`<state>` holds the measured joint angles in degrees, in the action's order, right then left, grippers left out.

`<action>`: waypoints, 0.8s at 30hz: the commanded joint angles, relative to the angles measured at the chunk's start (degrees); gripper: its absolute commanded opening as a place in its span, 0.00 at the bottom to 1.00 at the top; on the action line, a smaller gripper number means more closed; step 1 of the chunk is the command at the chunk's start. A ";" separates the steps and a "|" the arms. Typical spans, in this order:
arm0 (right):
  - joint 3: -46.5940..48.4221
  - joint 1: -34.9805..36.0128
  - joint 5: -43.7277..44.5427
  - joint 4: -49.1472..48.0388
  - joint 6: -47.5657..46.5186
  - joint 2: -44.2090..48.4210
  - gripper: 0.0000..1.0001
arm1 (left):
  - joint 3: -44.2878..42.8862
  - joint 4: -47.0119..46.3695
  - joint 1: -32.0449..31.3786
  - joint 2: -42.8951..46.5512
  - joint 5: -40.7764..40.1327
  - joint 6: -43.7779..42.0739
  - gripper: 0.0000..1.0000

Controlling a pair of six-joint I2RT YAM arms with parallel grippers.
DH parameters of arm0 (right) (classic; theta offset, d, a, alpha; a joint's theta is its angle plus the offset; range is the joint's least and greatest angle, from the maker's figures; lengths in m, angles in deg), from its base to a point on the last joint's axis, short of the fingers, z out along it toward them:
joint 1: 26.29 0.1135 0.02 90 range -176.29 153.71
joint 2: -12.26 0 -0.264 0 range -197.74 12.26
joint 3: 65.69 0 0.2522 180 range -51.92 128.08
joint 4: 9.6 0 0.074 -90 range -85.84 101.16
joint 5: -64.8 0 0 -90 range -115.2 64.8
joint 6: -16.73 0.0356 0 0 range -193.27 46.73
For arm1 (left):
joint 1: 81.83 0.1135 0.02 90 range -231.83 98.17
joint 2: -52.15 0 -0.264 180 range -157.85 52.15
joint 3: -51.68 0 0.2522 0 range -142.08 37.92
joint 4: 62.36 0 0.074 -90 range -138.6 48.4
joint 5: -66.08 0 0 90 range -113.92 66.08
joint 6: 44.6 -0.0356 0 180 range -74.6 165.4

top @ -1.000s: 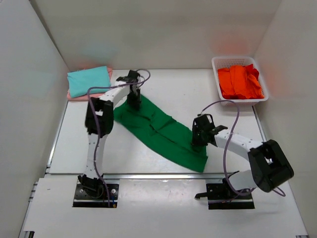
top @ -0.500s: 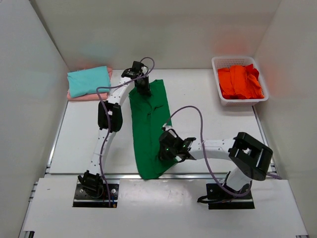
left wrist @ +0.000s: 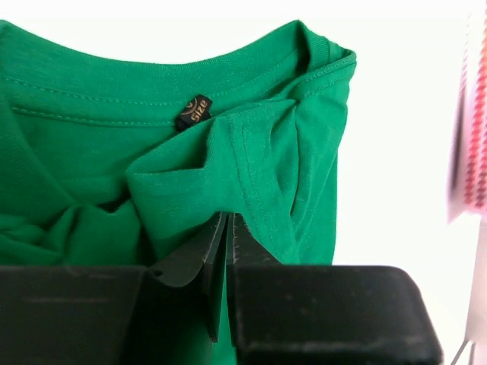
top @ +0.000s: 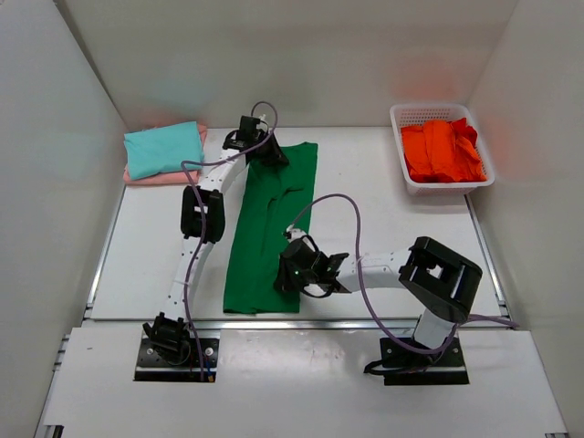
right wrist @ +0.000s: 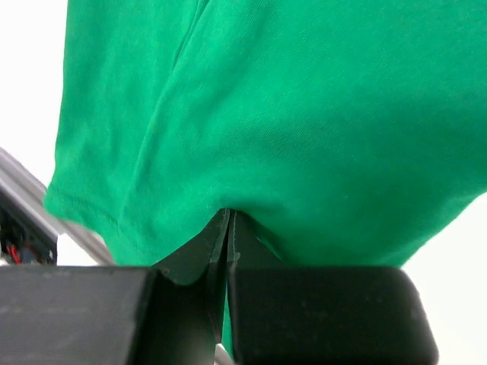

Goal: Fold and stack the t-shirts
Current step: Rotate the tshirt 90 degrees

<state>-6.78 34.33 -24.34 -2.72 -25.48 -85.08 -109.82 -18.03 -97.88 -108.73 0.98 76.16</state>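
Observation:
The dark green t-shirt [top: 269, 228] lies as a long narrow strip running from the back of the table to its front rail. My left gripper [top: 271, 155] is at the far collar end. In the left wrist view it [left wrist: 227, 220] is shut on a fold of green cloth [left wrist: 91, 122] just below the neck label. My right gripper [top: 286, 274] is at the right edge near the hem. The right wrist view shows it [right wrist: 228, 217] shut on a pucker of the shirt [right wrist: 304, 114]. A folded teal t-shirt [top: 162, 149] rests on a pale pink one [top: 137, 177] at the back left. An orange-red t-shirt [top: 443, 151] fills the basket.
The white lattice basket [top: 429, 109] stands at the back right corner. White walls close in the table on the left, back and right. A metal rail [top: 365, 321] runs along the front edge, just beyond the shirt's hem. The right arm's purple cable [top: 356, 228] loops over the table.
Both grippers have swung the green shirt from a diagonal to a front-to-back line. The right gripper carried the hem end left. The left gripper carried the collar end back and right.

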 commanded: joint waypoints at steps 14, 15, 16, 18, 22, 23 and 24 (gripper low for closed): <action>2.30 -1.30 13.87 19.32 -19.13 11.81 0.00 | 8.97 -26.39 5.15 28.54 17.45 16.56 0.31; 3.97 -0.86 16.08 21.62 -19.66 12.08 0.00 | 17.75 -22.09 5.50 31.56 17.02 14.52 0.31; 4.51 -0.42 18.36 25.03 -20.19 12.17 0.00 | 22.89 -20.13 5.42 38.03 16.41 9.89 0.27; 4.96 -2.69 20.13 29.71 -19.84 13.13 0.00 | 46.37 -17.04 6.47 48.75 12.64 4.50 0.21; -1.18 -5.16 15.94 31.05 -15.72 22.34 0.00 | 79.46 -11.87 4.55 71.46 4.75 -3.94 0.24; -2.24 -5.86 14.36 31.48 -15.36 23.59 0.00 | 82.93 -10.80 3.58 77.15 2.71 -6.48 0.39; -3.73 -6.56 13.82 31.57 -14.23 25.86 0.02 | 88.62 -8.44 0.62 79.90 -1.66 -7.64 0.41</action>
<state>-7.46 28.91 -10.37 25.11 -42.29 -65.03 -34.44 -36.54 -92.96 -32.76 8.37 77.28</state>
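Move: The left gripper rests on the far end of the green t-shirt: the shirt's middle lies about 21 cm back and 3 cm left of it, and the far edge some 6 cm ahead. The turquoise folded t-shirt is roughly 31 cm to its left and 3 cm farther out. From the right gripper, resting on the near end, the shirt's middle is about 18 cm ahead and 2 cm left, with the near hem some 7 cm back and 5 cm left. All of it is at about finger height. Slide the left fingertips, still on the cloth, about 3 cm forward, then lift them off steeply by some 25 cm, swinging back over 20 cm and a little left, tilting up and parting partway. Meanwhile take the shut right fingers briefly forward, then about 12 cm right to just past the shirt's right edge, rolling some 20 degrees and rising 4 to 5 cm clear of the near end. ##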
